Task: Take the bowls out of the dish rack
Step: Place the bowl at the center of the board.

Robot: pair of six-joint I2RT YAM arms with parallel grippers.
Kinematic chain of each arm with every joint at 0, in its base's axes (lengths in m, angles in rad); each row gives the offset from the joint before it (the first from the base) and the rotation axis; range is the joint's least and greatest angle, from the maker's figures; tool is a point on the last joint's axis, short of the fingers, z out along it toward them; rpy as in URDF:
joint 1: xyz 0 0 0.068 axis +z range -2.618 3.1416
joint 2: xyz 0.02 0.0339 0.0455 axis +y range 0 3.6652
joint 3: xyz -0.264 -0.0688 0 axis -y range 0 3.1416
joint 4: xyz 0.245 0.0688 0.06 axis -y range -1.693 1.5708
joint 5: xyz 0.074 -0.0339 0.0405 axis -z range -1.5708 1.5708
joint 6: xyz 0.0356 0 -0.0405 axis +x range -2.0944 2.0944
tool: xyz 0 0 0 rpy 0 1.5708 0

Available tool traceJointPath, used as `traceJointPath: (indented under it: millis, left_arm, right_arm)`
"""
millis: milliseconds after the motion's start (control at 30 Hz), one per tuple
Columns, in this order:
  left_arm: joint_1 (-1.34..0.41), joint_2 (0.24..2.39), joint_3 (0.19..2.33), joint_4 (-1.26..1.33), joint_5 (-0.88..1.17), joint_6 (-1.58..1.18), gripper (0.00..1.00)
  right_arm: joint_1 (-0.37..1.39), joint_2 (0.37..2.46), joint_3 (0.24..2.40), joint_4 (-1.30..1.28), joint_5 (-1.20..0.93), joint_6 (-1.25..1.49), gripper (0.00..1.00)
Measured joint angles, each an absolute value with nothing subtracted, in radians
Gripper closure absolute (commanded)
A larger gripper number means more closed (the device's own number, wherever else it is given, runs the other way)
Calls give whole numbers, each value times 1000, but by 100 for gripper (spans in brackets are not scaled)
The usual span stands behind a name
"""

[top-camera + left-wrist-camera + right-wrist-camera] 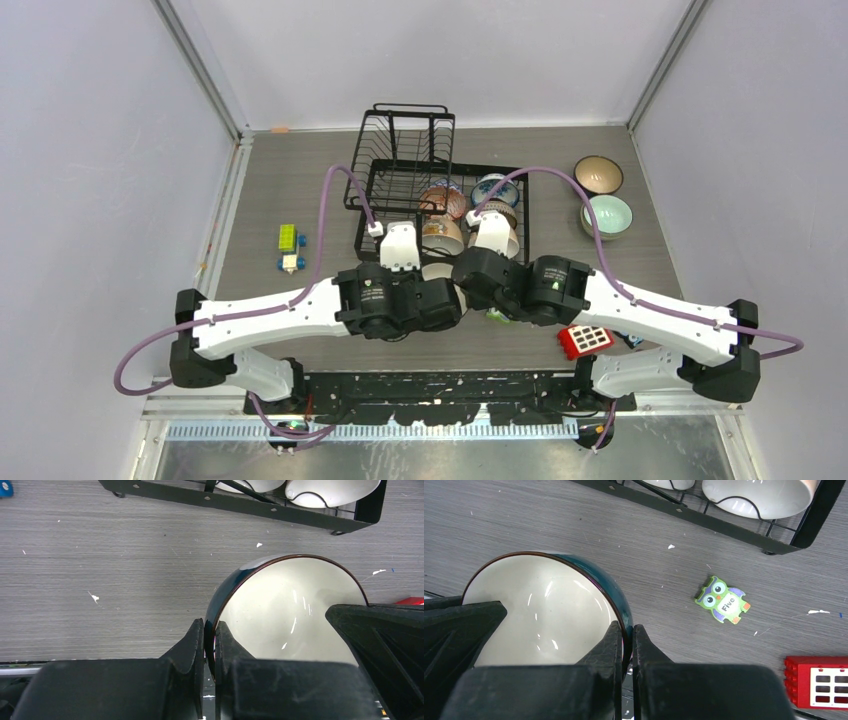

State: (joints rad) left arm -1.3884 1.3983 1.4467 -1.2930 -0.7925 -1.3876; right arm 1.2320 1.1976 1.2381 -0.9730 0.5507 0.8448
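Note:
A dark teal bowl (285,610) with a cream inside is held between both arms just in front of the dish rack (400,150). My left gripper (210,630) is shut on its left rim, one finger inside and one outside. Opposite it, my right gripper (627,632) is shut on the right rim of the same bowl (539,610). Several bowls stay in the rack's lower tray: a reddish patterned bowl (442,200), a blue-patterned bowl (495,188) and a cream bowl (442,235). A brown-rimmed bowl (598,174) and a mint green bowl (608,215) stand on the table right of the rack.
A green owl puzzle piece (722,600) lies on the table right of the held bowl. A red block (819,682) sits nearer the right arm. Small toy blocks (288,238) lie left of the rack. Walls close in the table on three sides.

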Motion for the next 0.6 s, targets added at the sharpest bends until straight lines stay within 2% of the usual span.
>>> traceJointPath:
  millis: [67, 233, 367, 600]
  left_arm:
    - [-1387, 1400, 1452, -1299, -793, -1387, 100]
    - [-1385, 1403, 1453, -1306, -787, -1382, 100]
    - [-1385, 1420, 1453, -1314, -769, -1380, 100]
    - [-1385, 1422, 1453, -1314, -765, -1379, 100]
  right_arm:
    - [1230, 1198, 1240, -971, 548, 844, 93]
    - [1229, 1198, 1243, -964, 538, 841, 65]
    - [1229, 1197, 1255, -941, 534, 844, 46]
    - [1230, 1192, 1269, -935, 508, 841, 22]
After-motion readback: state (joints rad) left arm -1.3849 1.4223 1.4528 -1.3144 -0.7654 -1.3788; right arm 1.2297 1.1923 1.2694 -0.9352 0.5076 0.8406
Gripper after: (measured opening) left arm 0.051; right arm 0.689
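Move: Both hands grip the blue-and-white bowl, the left on its left rim and the right on its right rim; the bare board centre is about 15 cm below, 6 cm right and 2 cm ahead of the left hand, 6 cm left and 1 cm ahead of the right. From the right hand, the owl toy lies some 5 cm ahead, 8 cm right and 15 cm below; the rack's white bowl about 16 cm ahead, 6 cm right, 10 cm below. Right fingers open off the rim, drifting up-left about 2 cm, while the left keeps its pinch, sinking 1 cm. ##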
